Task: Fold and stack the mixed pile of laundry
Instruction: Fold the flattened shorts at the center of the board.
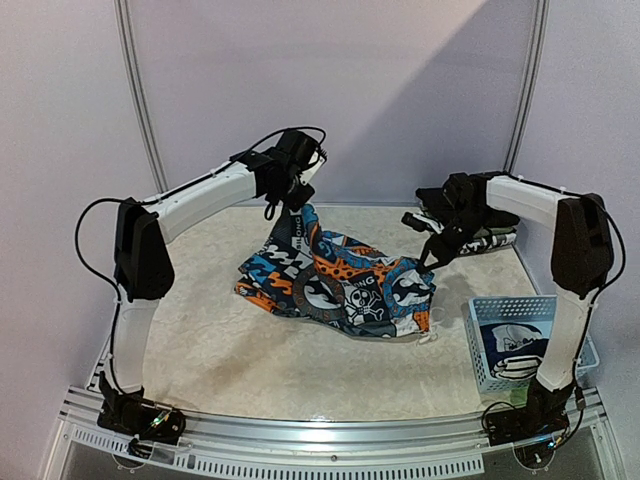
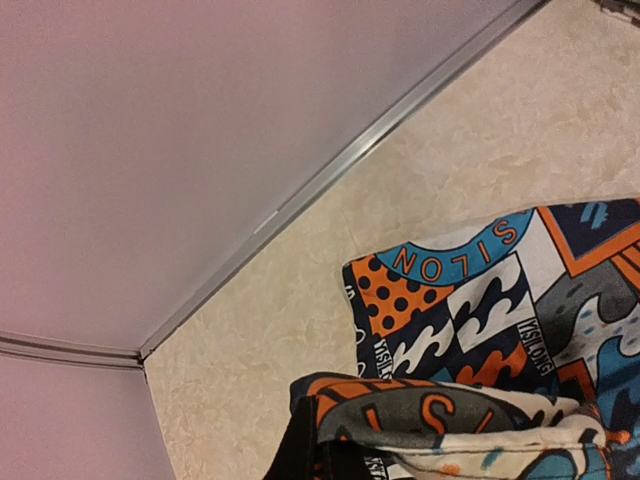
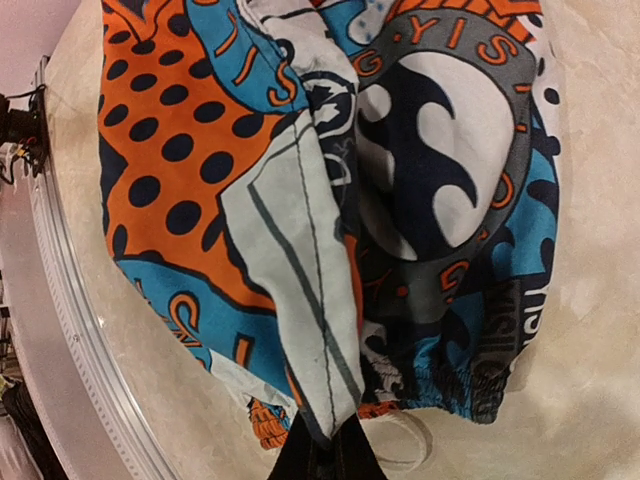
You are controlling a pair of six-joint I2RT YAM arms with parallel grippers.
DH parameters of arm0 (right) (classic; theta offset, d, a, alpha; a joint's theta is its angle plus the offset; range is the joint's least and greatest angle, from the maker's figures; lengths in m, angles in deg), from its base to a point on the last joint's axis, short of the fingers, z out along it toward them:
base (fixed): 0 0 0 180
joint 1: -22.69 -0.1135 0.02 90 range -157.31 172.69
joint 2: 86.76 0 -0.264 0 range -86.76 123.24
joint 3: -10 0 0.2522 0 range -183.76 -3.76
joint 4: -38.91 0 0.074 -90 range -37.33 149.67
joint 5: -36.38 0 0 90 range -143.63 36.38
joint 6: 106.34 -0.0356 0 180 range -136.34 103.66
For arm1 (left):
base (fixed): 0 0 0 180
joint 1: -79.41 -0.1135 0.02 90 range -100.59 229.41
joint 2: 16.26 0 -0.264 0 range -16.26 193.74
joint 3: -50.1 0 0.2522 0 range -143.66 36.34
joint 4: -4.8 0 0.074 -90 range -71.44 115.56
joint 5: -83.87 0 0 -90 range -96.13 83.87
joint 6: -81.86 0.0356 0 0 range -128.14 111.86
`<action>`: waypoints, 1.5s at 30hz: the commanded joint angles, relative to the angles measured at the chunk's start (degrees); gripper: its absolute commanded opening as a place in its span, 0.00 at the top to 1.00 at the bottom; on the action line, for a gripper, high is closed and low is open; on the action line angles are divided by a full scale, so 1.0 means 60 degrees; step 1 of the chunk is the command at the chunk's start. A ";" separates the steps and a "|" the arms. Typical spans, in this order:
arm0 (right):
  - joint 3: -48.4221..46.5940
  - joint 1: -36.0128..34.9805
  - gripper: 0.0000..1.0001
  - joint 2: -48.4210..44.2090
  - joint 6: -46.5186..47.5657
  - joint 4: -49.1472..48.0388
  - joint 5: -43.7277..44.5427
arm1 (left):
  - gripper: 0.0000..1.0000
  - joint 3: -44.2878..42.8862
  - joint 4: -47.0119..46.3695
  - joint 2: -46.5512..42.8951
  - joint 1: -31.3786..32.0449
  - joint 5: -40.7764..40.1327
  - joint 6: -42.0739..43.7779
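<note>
An orange-blue-white cartoon-print garment (image 1: 340,280) from the laundry pile lies spread across the middle of the table. My left gripper (image 1: 288,205) is shut on its far left corner and holds it lifted; in the left wrist view the pinched cloth (image 2: 450,420) bunches over the gripper (image 2: 330,450). My right gripper (image 1: 437,255) is shut on the garment's right edge; in the right wrist view its dark fingertips (image 3: 300,462) clamp a pale seam fold of the garment (image 3: 300,260). Black-and-white printed pieces (image 1: 495,240) lie behind the right arm.
A pale blue lattice basket (image 1: 478,345) stands at the near right with a dark-and-white printed piece (image 1: 515,350) inside. A wall and metal rail (image 2: 330,180) border the table's far side. A metal rail (image 1: 320,430) runs along the near edge.
</note>
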 commanded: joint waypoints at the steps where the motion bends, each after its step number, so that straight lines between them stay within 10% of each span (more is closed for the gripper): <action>1: -0.0693 0.0368 1.00 0.1015 -0.0614 -0.0047 -0.0235 | 1.00 -0.0205 0.0519 0.0241 -0.0269 0.0594 -0.0328; 45: 0.2344 0.0612 1.00 -0.3116 -0.0370 -0.0431 -0.2095 | 1.00 0.0161 0.5641 -0.3002 0.0902 -0.1714 -0.1322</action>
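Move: The left hand grips the folded-over layer's far edge; the middle of the shorts lying on the board is about 17 cm back, 9 cm to the right and 15 cm below. Their left leg end lies as far back, some 13 cm left. For the right hand, holding the waist end, that middle is level, 17 cm left and 7 cm below; the drawstring is 14 cm back, 3 cm right, and the black stack 20 cm ahead, 18 cm right. Down briefly, then up and back go both hands, each still pinching its part of the shorts' upper layer. The left dips a little, then draws back about 13 cm and drifts left while rising, sinking slightly at the end; the right first pushes forward and down, then lifts and draws back to finish some 6 cm above its start, its left side tilting up. ##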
